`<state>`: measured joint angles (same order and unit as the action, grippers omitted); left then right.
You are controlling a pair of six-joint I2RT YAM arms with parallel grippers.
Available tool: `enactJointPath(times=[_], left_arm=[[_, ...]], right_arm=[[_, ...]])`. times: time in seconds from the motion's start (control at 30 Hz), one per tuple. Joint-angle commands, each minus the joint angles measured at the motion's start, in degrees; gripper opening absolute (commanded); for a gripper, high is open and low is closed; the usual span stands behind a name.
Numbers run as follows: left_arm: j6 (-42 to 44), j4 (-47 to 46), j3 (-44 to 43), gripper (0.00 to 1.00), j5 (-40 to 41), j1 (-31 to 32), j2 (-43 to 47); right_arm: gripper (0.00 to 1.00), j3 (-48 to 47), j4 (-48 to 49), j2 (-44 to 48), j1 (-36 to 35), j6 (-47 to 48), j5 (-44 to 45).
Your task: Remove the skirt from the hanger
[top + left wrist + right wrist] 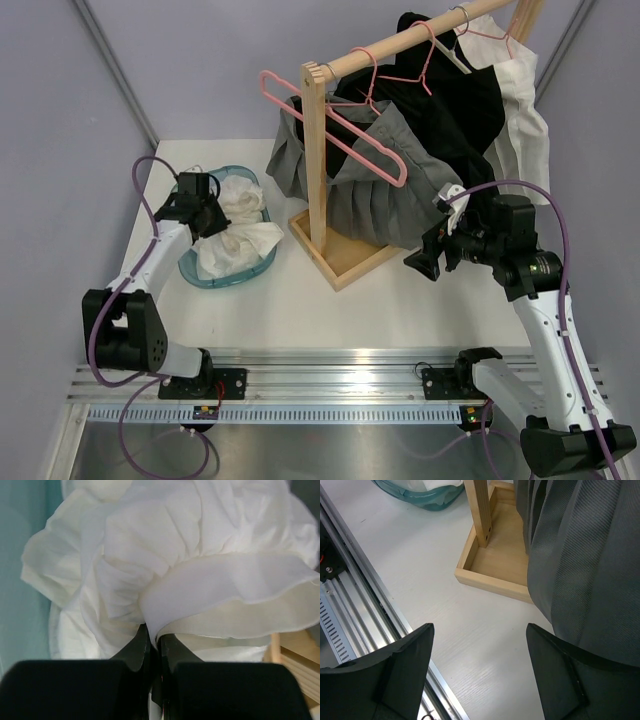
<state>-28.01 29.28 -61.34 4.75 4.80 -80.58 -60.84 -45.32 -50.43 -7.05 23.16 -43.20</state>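
A grey pleated skirt (390, 200) (590, 570) hangs from a pink hanger (345, 125) on the wooden rail (420, 45). Its hem droops over the rack's base tray (345, 265) (495, 565). My right gripper (420, 262) (480, 630) is open just right of and below the hem, with only bare table between its fingers. A white skirt (240, 235) (190, 555) lies bunched in a teal basket (200, 272) (20, 580). My left gripper (210, 222) (154, 632) is shut on a fold of that white fabric.
A black skirt (460, 110) and a cream skirt (525, 130) hang on more pink hangers further right along the rail. The rack's upright post (315, 150) (482, 510) stands in the tray. An aluminium rail (330, 365) (350, 610) runs along the table's near edge.
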Motion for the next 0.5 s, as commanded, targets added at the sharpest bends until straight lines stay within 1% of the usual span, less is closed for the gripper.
enactJointPath(times=[0.0,0.2,0.3,0.33,0.37,0.43,0.47], left_arm=[[1.9,-2.7,1.4,0.0,3.2,-0.6,-1.2],[3.6,-4.1,2.6,0.0,3.2,-1.0,-5.6],[4.1,-4.1,2.6,0.05,1.8,-1.5,-7.5],[4.2,-4.1,2.6,0.08,1.4,-1.7,-7.7],[4.2,-4.4,2.6,0.19,1.0,-1.8,-7.8],[4.2,-4.6,2.4,0.35,-0.1,-2.1,-7.5],[3.9,-4.6,2.2,0.46,-0.5,-2.3,-7.1]], right_arm=[[0.82,-2.7,-0.3,-0.6,0.4,0.7,-1.4],[0.82,-5.5,-2.2,-0.8,0.5,-0.5,-2.5],[0.82,-10.2,-4.7,-1.6,0.5,-1.4,-3.1],[0.82,-13.3,-5.6,-2.0,0.5,-1.1,-2.8],[0.82,-14.6,-7.6,-3.0,0.5,-0.8,-2.6],[0.82,-18.5,-9.3,-4.0,0.6,-0.1,-2.1],[0.82,-19.7,-10.9,-5.0,0.8,0.1,-2.0]])
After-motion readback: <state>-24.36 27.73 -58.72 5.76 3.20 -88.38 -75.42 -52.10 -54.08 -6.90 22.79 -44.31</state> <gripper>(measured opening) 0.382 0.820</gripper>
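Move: Over the basin, the left hand holds the white skirt by its waistband; the basin's middle is roughly 10 cm below it and 2 cm ahead, with no real sideways offset. From this hand the rack's wooden tray lies some 27 cm to the right, 2 cm back and 12 cm lower. For the empty right hand, the basin is about 15 cm ahead, 47 cm left and 23 cm down, while the grey skirt's middle hangs some 18 cm ahead and 11 cm left, about level. Lowering the pinched waistband about 6 cm into the basin, the left hand drifts slightly left, its fingers tipping some 10 degrees steeper, and near the bottom they start opening to let go of the cloth. The right hand, empty and still open, waits briefly and then rises about 6 cm beside the grey skirt. ##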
